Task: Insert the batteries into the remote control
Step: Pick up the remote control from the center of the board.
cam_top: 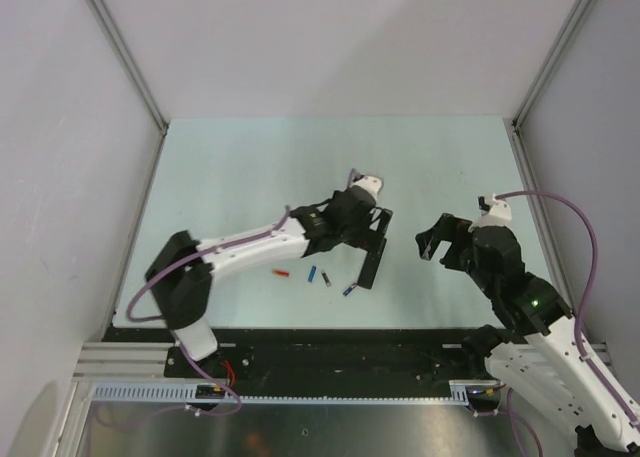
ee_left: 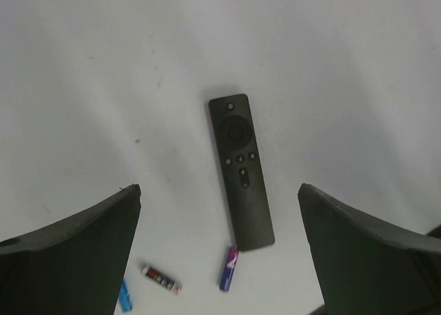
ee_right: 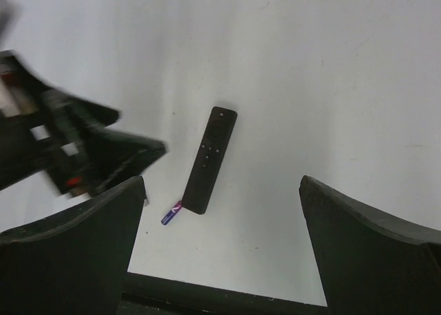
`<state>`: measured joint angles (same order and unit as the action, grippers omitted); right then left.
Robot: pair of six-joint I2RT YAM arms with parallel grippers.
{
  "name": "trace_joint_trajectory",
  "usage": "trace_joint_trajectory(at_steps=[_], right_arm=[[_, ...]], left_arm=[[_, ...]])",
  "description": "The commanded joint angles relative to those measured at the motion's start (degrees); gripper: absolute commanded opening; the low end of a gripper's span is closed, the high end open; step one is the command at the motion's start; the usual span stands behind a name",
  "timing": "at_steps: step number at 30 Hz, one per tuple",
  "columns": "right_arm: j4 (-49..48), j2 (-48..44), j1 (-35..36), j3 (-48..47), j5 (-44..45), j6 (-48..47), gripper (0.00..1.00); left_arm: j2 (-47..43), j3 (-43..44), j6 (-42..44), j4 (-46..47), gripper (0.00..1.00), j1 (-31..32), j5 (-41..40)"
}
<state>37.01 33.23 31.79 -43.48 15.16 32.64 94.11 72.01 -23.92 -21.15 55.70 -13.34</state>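
The remote control is a slim black bar lying flat on the table with its buttons facing up, also visible from above and in the right wrist view. One blue-purple battery touches its lower end. A second, darker battery lies to its left. My left gripper hovers open over the remote's upper end, holding nothing. My right gripper stands open and empty to the right of the remote.
A small light-blue piece and a small red piece lie left of the batteries. The left arm shows in the right wrist view. The table's black front edge runs close in front of the remote's lower end.
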Motion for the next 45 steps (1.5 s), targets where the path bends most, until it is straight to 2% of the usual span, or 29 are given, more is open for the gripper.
trace_joint_trajectory(at_steps=[1,5,11,18,25,31,37,40,45], right_arm=[[0.07,-2.29,0.29,-0.64,-1.36,0.49,1.00],[2.09,-2.91,0.38,-0.64,-1.36,0.93,1.00],[2.97,-3.53,0.29,-0.72,-0.92,0.84,1.00],[2.89,-3.09,0.38,-0.64,-0.83,0.93,1.00],[2.80,-2.38,0.38,-0.72,-0.92,1.02,1.00],[2.97,-3.00,0.46,-0.64,-0.92,1.11,1.00],[2.80,-3.53,0.46,-0.64,-1.18,1.28,1.00],[2.80,-3.61,0.46,-0.64,-1.27,1.46,1.00],[2.45,-3.97,0.38,-0.72,-1.80,1.81,1.00]], left_arm=[[10.19,8.05,3.09,-0.12,1.00,0.89,0.78],[16.89,14.55,4.23,-1.18,1.00,2.04,0.51],[24.18,19.48,5.20,-3.55,0.99,2.83,-2.04],[27.09,20.37,6.35,-5.04,0.87,2.83,-2.48],[28.50,19.22,5.29,-5.40,0.82,2.74,-2.92],[29.82,19.58,5.20,-5.40,0.75,2.83,-1.07],[30.52,19.05,5.03,-5.31,0.63,2.74,0.07],[30.70,18.70,5.11,-5.31,0.48,2.74,0.51],[28.08,17.64,4.76,-5.31,0.31,2.74,-0.19]])
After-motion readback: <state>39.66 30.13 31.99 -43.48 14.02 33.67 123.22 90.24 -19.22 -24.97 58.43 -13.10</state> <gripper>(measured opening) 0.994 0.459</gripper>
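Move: The remote's middle lies about 12 cm below the left hand, some 5 cm to its right and 2 cm back. At the remote's near end, the purple battery is about 10 cm back and 1 cm left of this hand; the black battery is roughly 7 cm back and 6 cm left, the blue one 6 cm back and 9 cm left. From the right hand, the remote is some 12 cm left, 6 cm ahead and 20 cm down. The left hand drops about 12 cm onto the far half of the remote, drifting some 6 cm right and a little forward early on, while its wrist rolls about 15 degrees, left side rising, and the descent slows over the last few centimetres. The wide-open fingers start narrowing partway down and, once the hand is at the bottom, shut to about half open, pinching the remote by its two long edges below the power button. ##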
